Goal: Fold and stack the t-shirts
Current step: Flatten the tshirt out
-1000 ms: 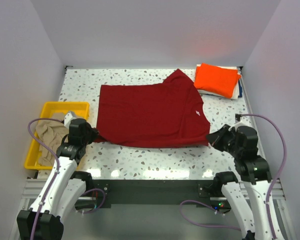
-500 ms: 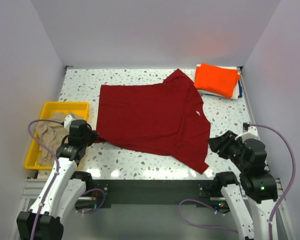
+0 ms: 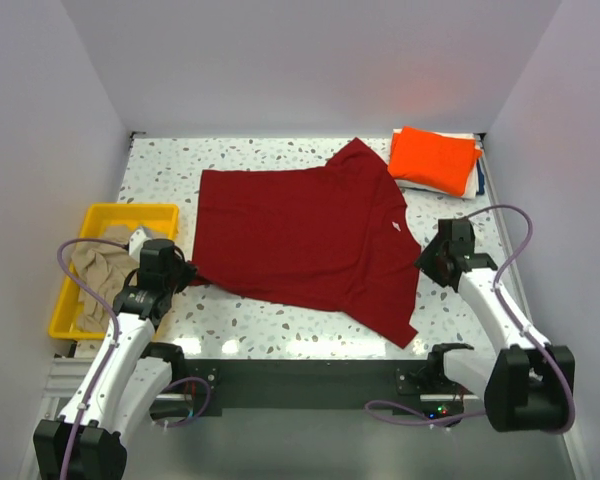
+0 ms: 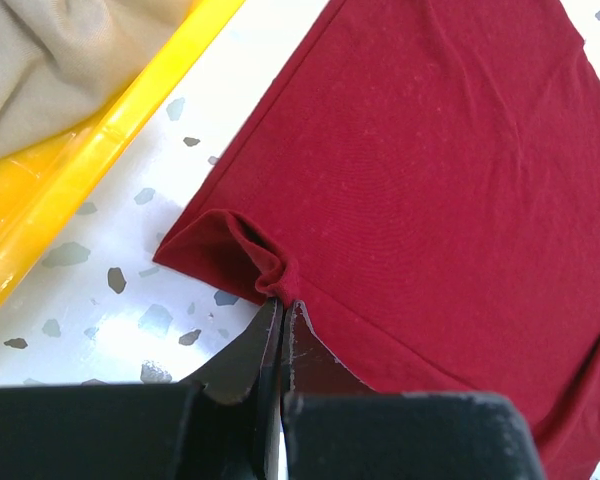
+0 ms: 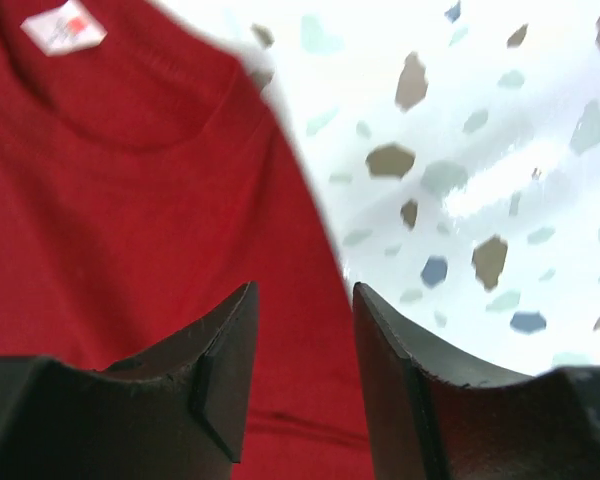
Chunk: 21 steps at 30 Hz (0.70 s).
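Note:
A dark red t-shirt [image 3: 300,235] lies spread on the speckled table, its white neck label [image 5: 64,27] near the right edge. My left gripper [image 4: 283,300] is shut on a bunched bit of the shirt's near left hem. At the shirt's right edge, just below the collar, my right gripper [image 5: 302,300] hovers open with nothing between its fingers. In the top view the left gripper [image 3: 185,272] and right gripper [image 3: 427,262] flank the shirt. A folded bright orange t-shirt [image 3: 435,158] sits at the back right. A crumpled beige t-shirt [image 3: 98,270] lies in the tray.
The yellow plastic tray [image 3: 130,212] stands at the table's left edge, close to my left gripper, and shows in the left wrist view as the tray [image 4: 110,130]. Folded white and blue cloth [image 3: 473,183] lies under the orange shirt. White walls enclose the table.
My right gripper opened and let go of the dark red shirt; that part now lies flat toward the near edge. The right arm then reached forward to the collar side. The left gripper kept its hold.

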{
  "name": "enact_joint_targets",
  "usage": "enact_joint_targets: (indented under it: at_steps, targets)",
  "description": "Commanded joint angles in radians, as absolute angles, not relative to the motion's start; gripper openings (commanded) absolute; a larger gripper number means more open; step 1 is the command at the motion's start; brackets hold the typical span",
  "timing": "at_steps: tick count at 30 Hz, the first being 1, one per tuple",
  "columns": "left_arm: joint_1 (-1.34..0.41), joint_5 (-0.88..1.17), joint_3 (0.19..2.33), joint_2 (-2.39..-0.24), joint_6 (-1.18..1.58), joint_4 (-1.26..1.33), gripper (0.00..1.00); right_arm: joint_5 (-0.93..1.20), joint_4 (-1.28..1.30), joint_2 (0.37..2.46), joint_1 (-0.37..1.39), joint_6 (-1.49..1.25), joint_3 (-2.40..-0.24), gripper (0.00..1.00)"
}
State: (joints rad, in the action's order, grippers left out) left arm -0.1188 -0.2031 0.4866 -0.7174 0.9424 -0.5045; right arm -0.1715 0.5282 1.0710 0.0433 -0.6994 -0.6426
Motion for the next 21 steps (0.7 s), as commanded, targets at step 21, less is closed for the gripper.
enact_joint_targets:
  at_steps: [21]
  targets:
    - [-0.123,-0.175,0.48,-0.707,0.945,-0.48,0.0,-0.106,0.078,1.465,-0.054,-0.733,-0.707,0.41]
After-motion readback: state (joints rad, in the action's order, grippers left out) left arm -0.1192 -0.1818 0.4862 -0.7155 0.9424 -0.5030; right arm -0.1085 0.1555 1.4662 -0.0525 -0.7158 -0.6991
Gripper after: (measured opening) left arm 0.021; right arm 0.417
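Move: The maroon t-shirt's right edge, at the bump beside the collar, lies about 8 cm ahead of your right hand, 1 cm right and 5 cm below. The collar tag is some 13 cm ahead and 4 cm left; the shirt's near tip is roughly 12 cm back and 2 cm left, both at table level. From your left hand, still pinching the near-left hem corner, that edge is about 10 cm ahead, 54 cm right and 7 cm below. Send the right gripper forward about 8 cm and down some 5 cm to the t-shirt's right edge beside the collar, drifting slightly right at first, then easing up by under 1 cm at the end. Leave its fingers about half open, with the edge between the tips. Keep the left gripper still and shut on the hem corner. ##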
